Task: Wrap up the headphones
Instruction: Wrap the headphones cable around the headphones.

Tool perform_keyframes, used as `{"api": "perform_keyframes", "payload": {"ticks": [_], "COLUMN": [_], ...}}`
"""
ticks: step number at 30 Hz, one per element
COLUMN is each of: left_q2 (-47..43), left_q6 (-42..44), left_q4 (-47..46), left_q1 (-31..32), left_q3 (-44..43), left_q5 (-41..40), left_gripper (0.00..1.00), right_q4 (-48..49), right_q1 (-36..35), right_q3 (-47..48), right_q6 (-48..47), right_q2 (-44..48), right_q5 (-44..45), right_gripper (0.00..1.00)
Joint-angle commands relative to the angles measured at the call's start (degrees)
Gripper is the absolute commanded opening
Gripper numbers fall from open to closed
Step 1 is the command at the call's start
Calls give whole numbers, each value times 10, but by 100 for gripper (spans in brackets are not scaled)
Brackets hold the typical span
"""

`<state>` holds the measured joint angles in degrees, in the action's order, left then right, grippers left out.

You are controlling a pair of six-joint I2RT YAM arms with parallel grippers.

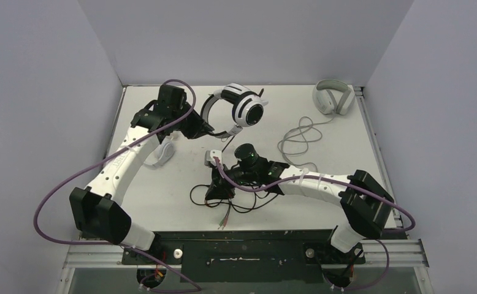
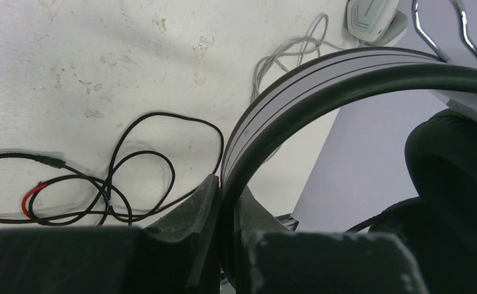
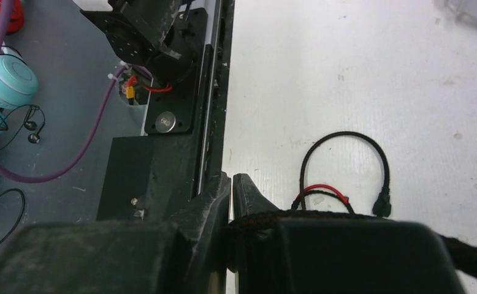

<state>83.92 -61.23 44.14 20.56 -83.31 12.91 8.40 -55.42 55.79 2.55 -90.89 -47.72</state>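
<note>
The black-and-white headset is lifted off the table at the back, and my left gripper is shut on its headband. In the left wrist view the band runs down between the closed jaws of the left gripper, with a black ear cushion at the right. The headset's black cable lies in loose loops on the table. My right gripper is shut on the braided black cable. The small white on-ear pair lies partly hidden under the left arm.
A light grey over-ear pair sits at the back right, its long grey cable looped toward the middle. Grey walls close in the table on three sides. The black base rail runs along the near edge.
</note>
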Motion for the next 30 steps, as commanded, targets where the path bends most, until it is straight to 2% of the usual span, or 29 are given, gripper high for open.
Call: {"api": "perform_keyframes", "payload": {"ticks": [1,4,10,13,15,22,24,27,30], "left_q2": [-23,-39,-78,-80,-77,-101,-101,-93,-100], "left_q6": [-6,2,37,63,88,273,355,406,474], "left_q4": [-56,-42,34,49,47,-52,-79,-79,-101], "left_q1": [9,10,38,50,56,120,137,155,160], "left_q3": [-21,-5,-6,-5,-3,49,57,58,76], "left_q5": [-29,-132,-458,-556,-593,-682,-676,-691,-643], "left_gripper": [0,0,0,0,0,0,0,0,0], "right_q4": [11,-9,-46,-55,-65,-143,-170,-204,-252], "right_q1": [-1,-1,-2,-1,0,32,55,88,102], "right_q3": [36,53,66,62,65,105,124,151,181], "right_q6": [-3,1,5,10,10,1,-1,-5,-21], "right_q2": [35,42,79,106,119,145,144,143,137], "right_q5": [-17,-19,-11,2,19,101,111,124,166], "right_gripper": [0,0,0,0,0,0,0,0,2]}}
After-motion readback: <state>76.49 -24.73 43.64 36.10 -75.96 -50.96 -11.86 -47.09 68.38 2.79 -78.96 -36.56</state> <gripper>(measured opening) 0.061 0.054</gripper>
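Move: The left hand holds the black-and-white headphones by the headband, their ear cups about 12 cm to its right, 5 cm ahead and 4 cm above. From the right hand, which has the black cable pinched, the cups lie some 25 cm ahead, 13 cm right and 13 cm higher. The loose cable loops lie about 10 cm ahead of that hand, 9 cm right and 15 cm down; the white headphones are roughly 19 cm left of the left hand, 6 cm ahead and 23 cm below. Swinging left about 12 cm, the left hand keeps its grip on the headband and rolls nearly 70 degrees, so its fingers go from pointing down-right to down-left, the swing easing back slightly at the end. The right hand keeps the cable pinched, rising about 10 cm, first almost straight up, then also forward and somewhat right towards the ear cups, yawing clockwise. ##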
